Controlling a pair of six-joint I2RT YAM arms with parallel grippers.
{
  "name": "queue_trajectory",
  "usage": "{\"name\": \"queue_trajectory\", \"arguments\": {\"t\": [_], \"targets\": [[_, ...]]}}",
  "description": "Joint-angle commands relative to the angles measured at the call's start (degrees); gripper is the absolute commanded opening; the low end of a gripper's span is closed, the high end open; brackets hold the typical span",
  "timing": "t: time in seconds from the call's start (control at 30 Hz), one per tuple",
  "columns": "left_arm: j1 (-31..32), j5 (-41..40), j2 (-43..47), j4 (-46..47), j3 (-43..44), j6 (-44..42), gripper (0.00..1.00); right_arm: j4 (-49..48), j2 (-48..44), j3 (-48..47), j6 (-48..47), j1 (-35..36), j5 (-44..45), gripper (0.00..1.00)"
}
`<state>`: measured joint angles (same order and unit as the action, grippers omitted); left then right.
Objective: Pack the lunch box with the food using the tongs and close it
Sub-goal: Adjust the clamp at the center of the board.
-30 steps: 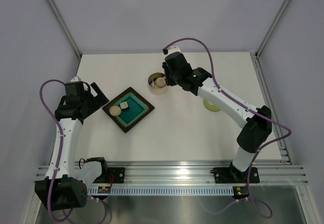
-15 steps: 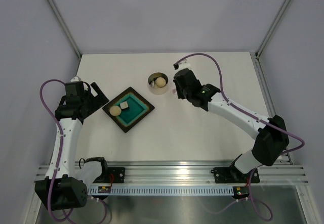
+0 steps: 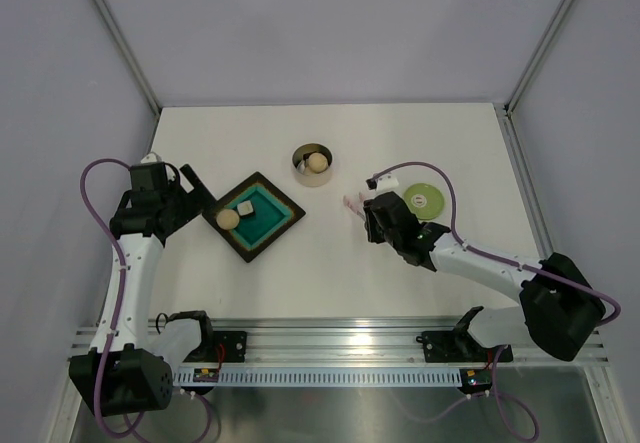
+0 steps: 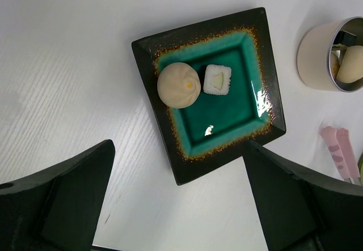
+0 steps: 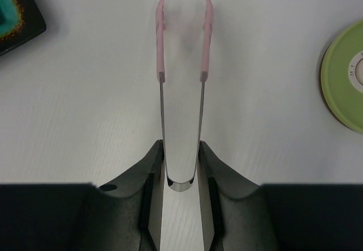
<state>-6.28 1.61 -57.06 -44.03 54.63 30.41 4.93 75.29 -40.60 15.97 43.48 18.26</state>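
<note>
The lunch box [image 3: 303,155], a round steel tin, stands at the back centre with a beige dough ball [image 3: 317,162] inside; the left wrist view shows the lunch box [image 4: 317,52] too. Its green lid [image 3: 421,200] [image 5: 346,84] lies flat to the right. A second dough ball [image 4: 178,85] and a pale cube [image 4: 217,79] of food sit on the teal tray [image 4: 266,64]. My right gripper [image 5: 180,149] [image 3: 372,215] is shut on the pink tongs [image 5: 160,41], whose tips are apart, empty and over bare table. My left gripper [image 4: 177,146] [image 3: 195,191] hangs open beside the tray.
The dark square tray [image 3: 283,201] sits left of centre, turned diamond-wise. The tongs' pink tips [image 4: 339,152] show near the tray's right corner in the left wrist view. Frame posts and walls bound the white table [image 3: 330,263].
My right arm has drawn back from the lunch box toward the near right, carrying the tongs. The dough ball stays in the tin. The left arm has not moved.
</note>
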Motion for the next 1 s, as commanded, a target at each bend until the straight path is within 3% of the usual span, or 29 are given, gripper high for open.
{"name": "queue_trajectory", "arguments": {"t": [0.0,0.1,0.13,0.47,0.63,0.97], "targets": [[-0.3,1.4,0.1,2.1,-0.5,0.4,0.99,-5.2,0.2,0.4,5.5,0.5,-1.2,0.01],[-0.3,1.4,0.2,2.4,-0.8,0.3,0.99,-3.3,2.7,0.7,7.1,0.7,-2.6,0.09],[-0.3,1.5,0.2,2.4,-0.9,0.3,0.99,-3.3,3.4,0.7,7.4,0.7,-2.9,0.17],[-0.3,1.8,0.5,3.0,-2.4,0.3,0.99,-2.2,13.7,-3.0,8.1,0.7,-4.4,0.34],[-0.3,1.8,0.5,2.9,-2.5,0.3,0.99,-4.0,15.9,-3.5,7.4,0.7,-4.0,0.53],[-0.3,1.6,-0.1,2.5,-1.5,0.0,0.99,-6.7,21.5,-4.9,3.5,0.8,0.2,0.56]]}}
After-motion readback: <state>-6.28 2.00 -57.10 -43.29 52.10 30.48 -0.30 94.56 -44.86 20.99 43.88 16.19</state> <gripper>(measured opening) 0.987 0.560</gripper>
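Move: Almost directly below the right hand, about 9 cm down, 1 cm back and 1 cm left, lies the bare table spot to which the held pink clamp is taken. From this hand the green disc lies some 12 cm ahead and 14 cm right, the steel pot roughly 19 cm ahead and 12 cm left, and the plate about 7 cm ahead and 26 cm left. From the left hand the table spot is roughly 33 cm right, level in reach, 17 cm lower. Sinking about 7 cm towards the bare table with the pink clamp still between its fingers, the right hand tips some 10 degrees steeper and drifts slightly left. Close above the table its fingers part and let go of the clamp's bent end; then, staying low around it, the hand slides about 2 cm forward and 1 cm left. ##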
